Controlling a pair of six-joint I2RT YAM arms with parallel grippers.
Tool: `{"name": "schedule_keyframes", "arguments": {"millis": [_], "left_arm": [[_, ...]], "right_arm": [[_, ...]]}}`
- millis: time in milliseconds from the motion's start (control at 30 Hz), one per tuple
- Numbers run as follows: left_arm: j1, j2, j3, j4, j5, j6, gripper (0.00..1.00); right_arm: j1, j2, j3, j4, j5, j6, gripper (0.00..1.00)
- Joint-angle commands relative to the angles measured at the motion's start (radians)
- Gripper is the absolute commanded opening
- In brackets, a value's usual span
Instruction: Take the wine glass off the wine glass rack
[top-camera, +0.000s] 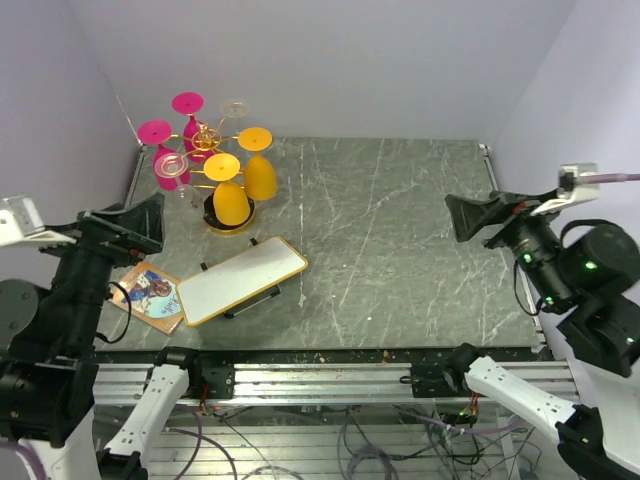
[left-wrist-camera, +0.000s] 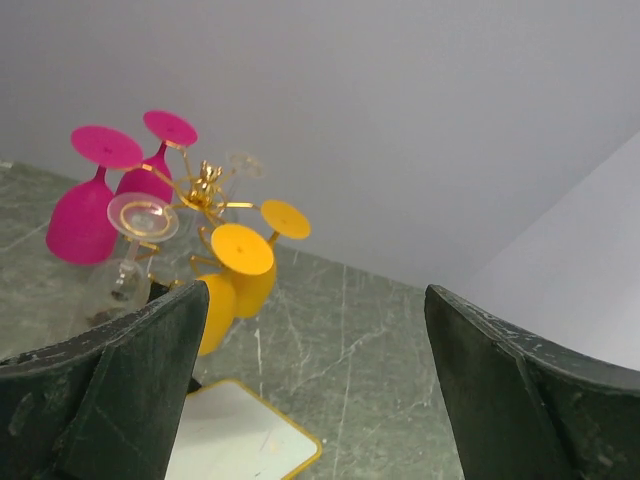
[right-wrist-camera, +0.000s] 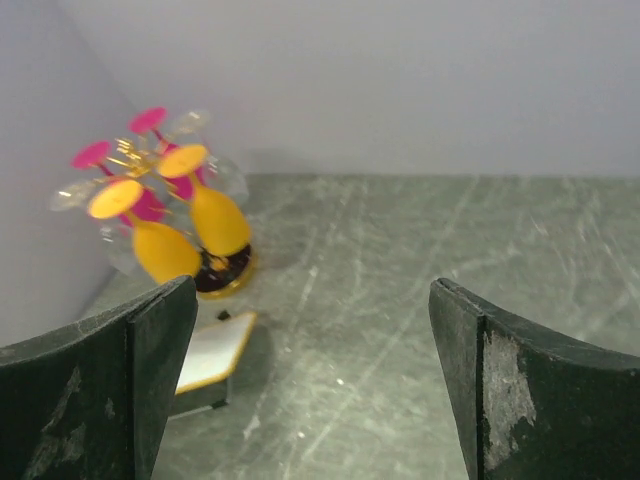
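The wine glass rack stands at the table's back left, a gold wire stand on a round black base. Wine glasses hang upside down from its arms: two magenta, two yellow and two clear. The left wrist view shows the rack with a clear glass nearest. My left gripper is open and empty, in front of the rack and apart from it. Far right, my right gripper is open, facing the distant rack.
A white board with a yellow rim lies in front of the rack, raised on small black feet. A picture card lies at the near left beside the left arm. White walls close the back and sides.
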Motion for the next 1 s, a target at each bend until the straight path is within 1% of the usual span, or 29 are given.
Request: {"name": "schedule_keyframes", "arguments": {"millis": [0,267,467,600,767,967], "left_arm": [[-0.005,-0.011,-0.088,0.059,-0.002,0.019,0.99],[-0.010,-0.013,-0.278,0.130,0.022,0.026,0.99],[-0.014,0.001,-0.367,0.162,0.053,0.027,0.99],[-0.016,0.012,-0.399,0.173,0.083,0.017,0.99],[-0.017,0.044,-0.425,0.190,0.129,-0.003,0.99],[-0.020,0.129,-0.392,0.162,0.161,-0.040,0.99]], "right_arm": [[-0.089,-0.022,-0.116,0.024,-0.019,0.036,0.99],[-0.260,-0.016,-0.311,0.025,-0.006,0.115,0.99],[-0.341,-0.020,-0.402,0.045,0.003,0.157,0.99],[-0.371,-0.048,-0.456,0.073,0.007,0.186,0.99],[-0.393,-0.085,-0.498,0.108,-0.001,0.181,1.00],[-0.401,-0.118,-0.544,0.136,-0.003,0.163,1.00]]}}
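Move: The near orange wine glass, hanging on the rack, is some 19 cm ahead of my left hand, 7 cm to its right and about 31 cm below. The clear glass hangs about 10 cm left of it at nearly the same depth; the second orange glass is roughly 6 cm beyond and 5 cm further right. The whiteboard lies 5 cm ahead and 10 cm right of my left hand. From my right hand, the near orange glass is about 39 cm left and 15 cm ahead. I bring my open left hand down about 14 cm and forward some 9 cm towards the near orange glass, edging right mainly in the second half, with the fingers tipping down nearly 20 degrees. My right hand, also open, sinks about 17 cm over the bare table while easing forward and right, tipping down and swinging clockwise some 20 degrees. ##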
